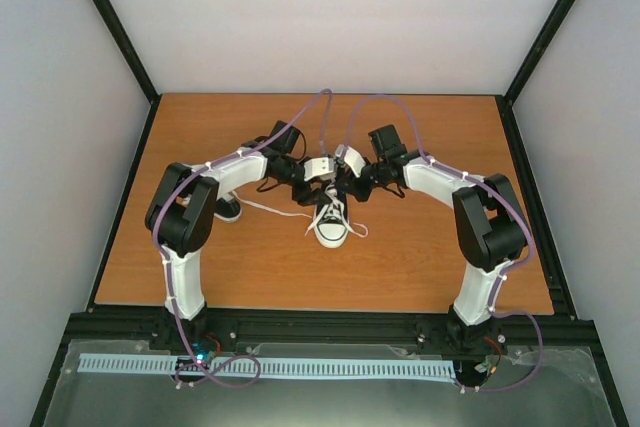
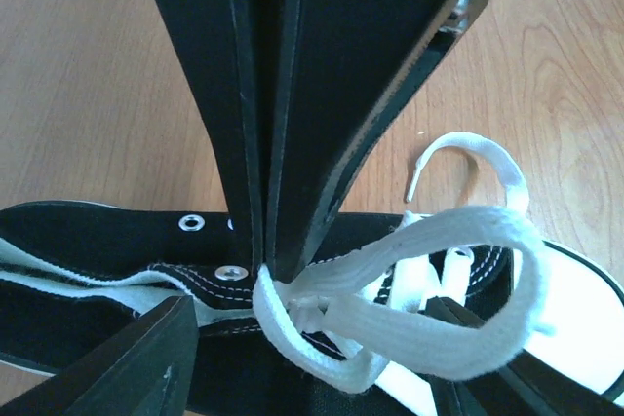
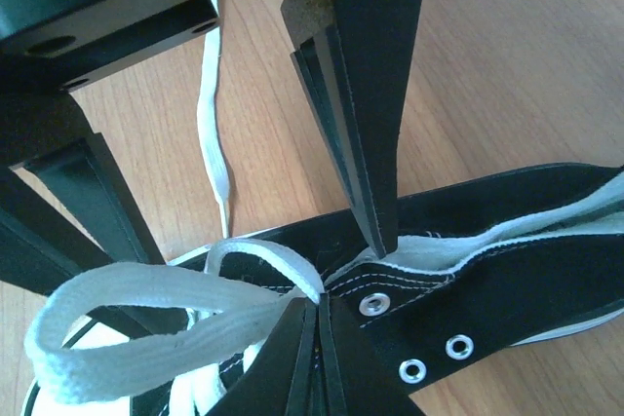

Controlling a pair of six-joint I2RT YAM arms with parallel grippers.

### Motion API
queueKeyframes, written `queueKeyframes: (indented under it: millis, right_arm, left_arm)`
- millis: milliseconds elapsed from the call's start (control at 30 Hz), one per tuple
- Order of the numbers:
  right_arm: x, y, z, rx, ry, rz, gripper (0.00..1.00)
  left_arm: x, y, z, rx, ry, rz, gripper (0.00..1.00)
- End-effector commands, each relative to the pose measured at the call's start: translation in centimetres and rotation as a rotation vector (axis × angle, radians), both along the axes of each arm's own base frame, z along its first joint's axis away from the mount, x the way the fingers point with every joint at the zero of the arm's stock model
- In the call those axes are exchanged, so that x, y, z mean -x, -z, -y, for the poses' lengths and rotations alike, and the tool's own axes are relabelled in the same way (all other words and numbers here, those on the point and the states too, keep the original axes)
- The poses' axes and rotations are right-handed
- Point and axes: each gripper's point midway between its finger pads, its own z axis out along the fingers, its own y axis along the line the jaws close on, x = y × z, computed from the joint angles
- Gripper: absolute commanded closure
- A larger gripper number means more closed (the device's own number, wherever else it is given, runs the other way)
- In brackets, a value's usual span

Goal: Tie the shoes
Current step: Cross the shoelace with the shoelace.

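Note:
One of the shoes (image 1: pixel 331 230), black with a white toe cap, stands at mid-table with its toe toward the arms. Both grippers meet over its laces. My right gripper (image 3: pixel 319 304) is shut on the base of a white lace loop (image 3: pixel 146 289) at the knot. The left wrist view shows the right gripper (image 2: pixel 265 265) coming down from above onto the loop (image 2: pixel 468 231). My left gripper (image 2: pixel 310 311) is open, and its fingers (image 3: pixel 375 163) straddle the knot and tongue, holding nothing. The other shoe (image 1: pixel 228 210) lies to the left, mostly hidden behind the left arm.
A loose lace end (image 3: pixel 213 143) trails over the wooden table (image 1: pixel 420 257) beside the shoe. Another lace (image 1: pixel 270 209) runs from the left shoe toward the middle. Black frame rails and white walls close in the table.

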Motion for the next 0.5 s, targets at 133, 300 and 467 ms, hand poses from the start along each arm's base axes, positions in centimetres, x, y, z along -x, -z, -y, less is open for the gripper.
queueKeyframes:
  millis: [133,300,467]
  right_arm:
    - [0.46,-1.99,-0.58,-0.049,-0.024,0.024,0.97]
    - [0.79,-2.35,-0.81,-0.069,-0.036,0.010,0.97]
    - [0.92,-2.42,-0.58,-0.060,-0.030,0.003,0.97]
  left_arm:
    - [-1.87,-1.37,1.76,0.069,-0.047,0.003,0.52]
    - [-2.23,-1.26,2.11,0.077,-0.069,-0.041,0.67]
    - [-2.18,-1.43,2.12,0.079,-0.078,-0.053,0.91]
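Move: The lace loop sticking out of the right fingers is already between the left hand's open fingers, about 1 cm to the left hand's right and roughly level in height. From the right hand's pinch this part is some 1 cm back. The shoe's white toe cap lies about 8 cm back of the left hand and 5 cm below; the loose lace curl is some 8 cm back, 6 cm right and 8 cm below it. The lace loop, still pinched by the shut right fingers, gets closed in on by the left fingers, which straddle it and narrow from about two thirds open to nearly shut around it, right beside the right fingertips. Meanwhile the left hand edges about 1 cm to the right and half a centimetre forward, tipping slightly; the right hand keeps its hold and barely shifts. ##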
